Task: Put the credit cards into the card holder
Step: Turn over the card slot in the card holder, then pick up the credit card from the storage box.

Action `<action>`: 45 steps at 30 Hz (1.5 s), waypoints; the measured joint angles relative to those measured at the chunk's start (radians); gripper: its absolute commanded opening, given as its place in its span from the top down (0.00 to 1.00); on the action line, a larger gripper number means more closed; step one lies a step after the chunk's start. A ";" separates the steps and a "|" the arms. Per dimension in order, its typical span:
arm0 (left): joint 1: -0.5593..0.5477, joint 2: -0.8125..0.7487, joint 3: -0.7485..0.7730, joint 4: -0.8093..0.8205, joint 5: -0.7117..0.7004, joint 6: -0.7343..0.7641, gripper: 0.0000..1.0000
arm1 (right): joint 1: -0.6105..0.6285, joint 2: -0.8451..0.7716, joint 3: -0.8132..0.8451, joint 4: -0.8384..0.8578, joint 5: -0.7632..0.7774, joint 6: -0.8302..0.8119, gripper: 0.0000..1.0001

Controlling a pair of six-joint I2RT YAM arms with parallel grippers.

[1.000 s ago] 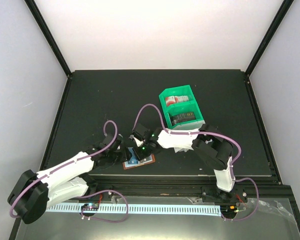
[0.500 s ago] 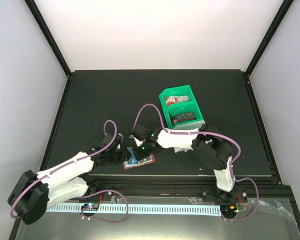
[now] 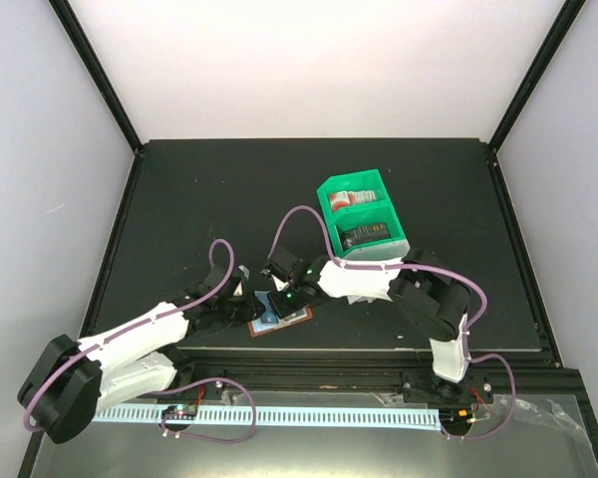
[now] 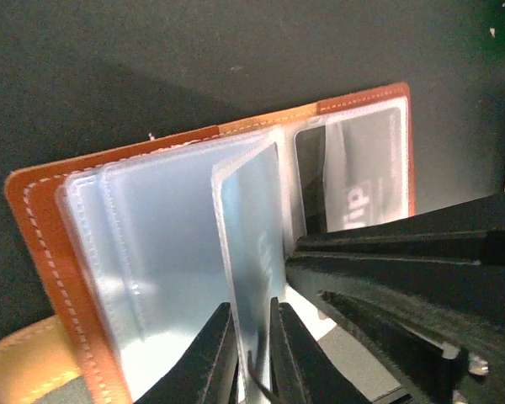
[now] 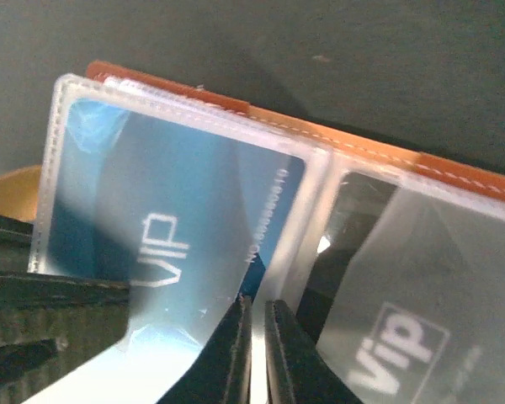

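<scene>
The brown leather card holder (image 3: 292, 321) lies open near the table's front edge, its leather rim (image 4: 42, 252) framing clear sleeves. One sleeve leaf (image 4: 248, 219) stands upright, and my left gripper (image 4: 254, 353) is shut on its lower edge. A blue credit card (image 5: 177, 194) marked VIP sits inside that leaf. My right gripper (image 5: 257, 337) has its jaws almost together on the leaf's pale seam beside the blue card's corner. A dark credit card (image 5: 404, 337) fills the neighbouring sleeve. From above, the left gripper (image 3: 247, 307) and right gripper (image 3: 276, 302) meet over the holder.
A green-and-white divided tray (image 3: 397, 227) stands behind the right arm, with red-and-white cards (image 3: 351, 197) in its far compartment and dark cards (image 3: 367, 236) in the near one. The right gripper's black body (image 4: 404, 278) crowds the holder's right side. The table's front edge runs just below the holder.
My left jaws have closed in on the upright sleeve leaf. The left arm has crept slightly toward the holder, and the right wrist has shifted a little to the right.
</scene>
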 measured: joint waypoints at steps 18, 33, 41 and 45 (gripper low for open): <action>0.000 0.091 0.022 0.133 0.145 0.022 0.53 | -0.020 -0.252 -0.111 -0.047 0.313 0.105 0.74; 0.000 0.381 0.145 0.379 0.275 0.081 0.38 | -0.183 -0.469 -0.147 -0.150 0.456 0.105 0.69; 0.000 0.258 0.249 0.308 0.145 0.189 0.05 | -0.353 -0.512 -0.045 -0.227 0.381 -0.030 0.44; 0.011 0.122 0.277 0.196 0.032 0.254 0.01 | -0.435 -0.454 0.068 -0.261 0.322 -0.106 0.37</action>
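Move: The card slot stands half turned at the left gripper's fingertips; its middle is about 2 cm right, 1 cm ahead and 2 cm below them. The holder's right page, where it goes, lies some 7 cm right, 2 cm ahead and 3 cm down. The right fingertips are low at the fold, the slot's middle about 2 cm left, 2 cm ahead and 1 cm up; for them the black cards lie roughly 20 cm right and 18 cm ahead, level in height. Sweep the left gripper right, low at first, to carry the slot's free edge over the fold, easing the fingers open; arc on over the right page to about 9 cm right, then rise forward and slightly back left, wide open. Meanwhile lift the right gripper clear of the fold and take it right, up and forward towards the green box, some 17 cm each way, opening past halfway. ##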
